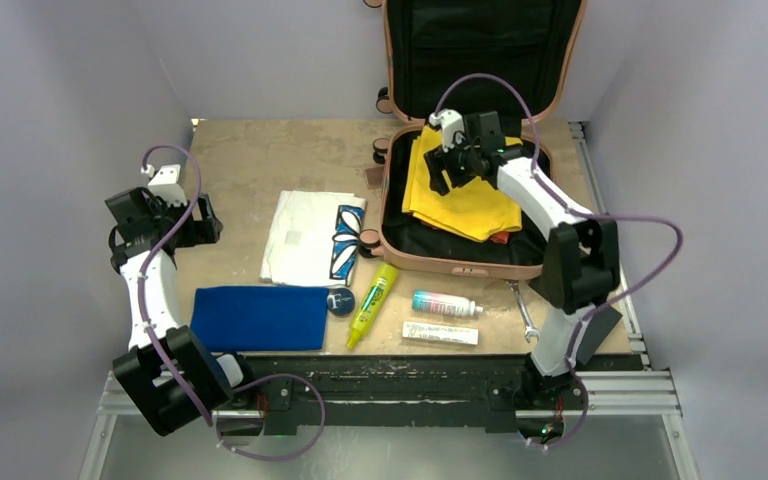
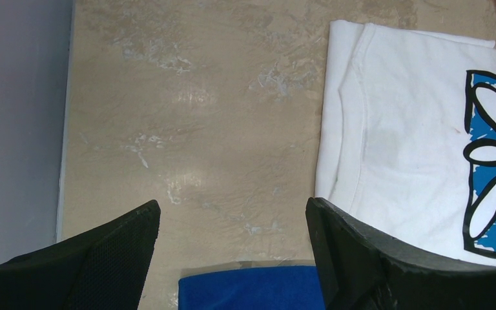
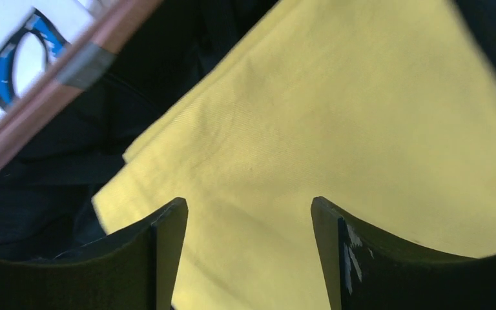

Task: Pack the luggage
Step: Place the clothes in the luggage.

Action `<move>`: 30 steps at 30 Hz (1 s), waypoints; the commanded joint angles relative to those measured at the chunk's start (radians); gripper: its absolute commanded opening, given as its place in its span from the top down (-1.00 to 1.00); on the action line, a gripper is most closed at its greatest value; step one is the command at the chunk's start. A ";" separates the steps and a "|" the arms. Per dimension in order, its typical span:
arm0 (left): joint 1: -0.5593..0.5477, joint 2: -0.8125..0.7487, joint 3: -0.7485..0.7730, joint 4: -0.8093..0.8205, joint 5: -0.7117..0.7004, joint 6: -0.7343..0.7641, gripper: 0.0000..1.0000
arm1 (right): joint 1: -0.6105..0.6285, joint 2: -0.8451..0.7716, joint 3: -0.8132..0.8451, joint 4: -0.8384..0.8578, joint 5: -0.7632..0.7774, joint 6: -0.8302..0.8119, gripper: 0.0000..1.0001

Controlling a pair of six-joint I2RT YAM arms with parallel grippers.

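The luggage (image 1: pixel 460 266), a salmon-pink suitcase, lies open at the back right with its lid (image 1: pixel 480 50) standing against the wall. A folded yellow cloth (image 1: pixel 465 205) lies in its black-lined base. My right gripper (image 1: pixel 438 172) hovers over the cloth's left part. In the right wrist view its jaws stand open over the yellow cloth (image 3: pixel 336 116) with nothing between them (image 3: pixel 248 213), and the pink rim (image 3: pixel 71 64) crosses the upper left. My left gripper (image 1: pixel 203 222) is at the table's left, open (image 2: pixel 232 213) over bare tabletop.
A white shirt with a blue print (image 1: pixel 305 240) (image 2: pixel 413 142) and a blue cloth (image 1: pixel 260 318) (image 2: pixel 252 287) lie left of the suitcase. A yellow-green tube (image 1: pixel 372 305), small bottle (image 1: pixel 445 304), white box (image 1: pixel 440 334), wrench (image 1: pixel 523 312) and round blue disc (image 1: pixel 340 301) lie along the front.
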 commanded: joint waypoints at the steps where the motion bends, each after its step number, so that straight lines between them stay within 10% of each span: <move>1: 0.009 -0.020 -0.010 0.024 0.025 0.025 -0.65 | 0.010 -0.211 -0.045 0.136 0.013 -0.105 -0.54; 11: 0.010 -0.018 -0.013 0.026 0.031 0.017 -0.65 | 0.187 -0.257 -0.223 0.115 0.104 -0.373 -0.97; 30: 0.009 -0.025 -0.010 0.023 0.028 0.009 -0.66 | 0.283 -0.153 -0.290 0.257 0.393 -0.405 -0.98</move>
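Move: The yellow clothes in the luggage lie just under the right hand, their middle about 6 cm to its right, 1 cm back and 6 cm below. Their near-left corner is roughly 9 cm to the hand's left and 8 cm back. The white clothes on the table lie some 32 cm left, 13 cm back and 13 cm below. From the left hand the yellow clothes are about 60 cm right, 14 cm ahead and 9 cm lower. Over the yellow clothes the right hand opens wider, rises 11 cm, swings back-left, sinks again, then eases forward. ##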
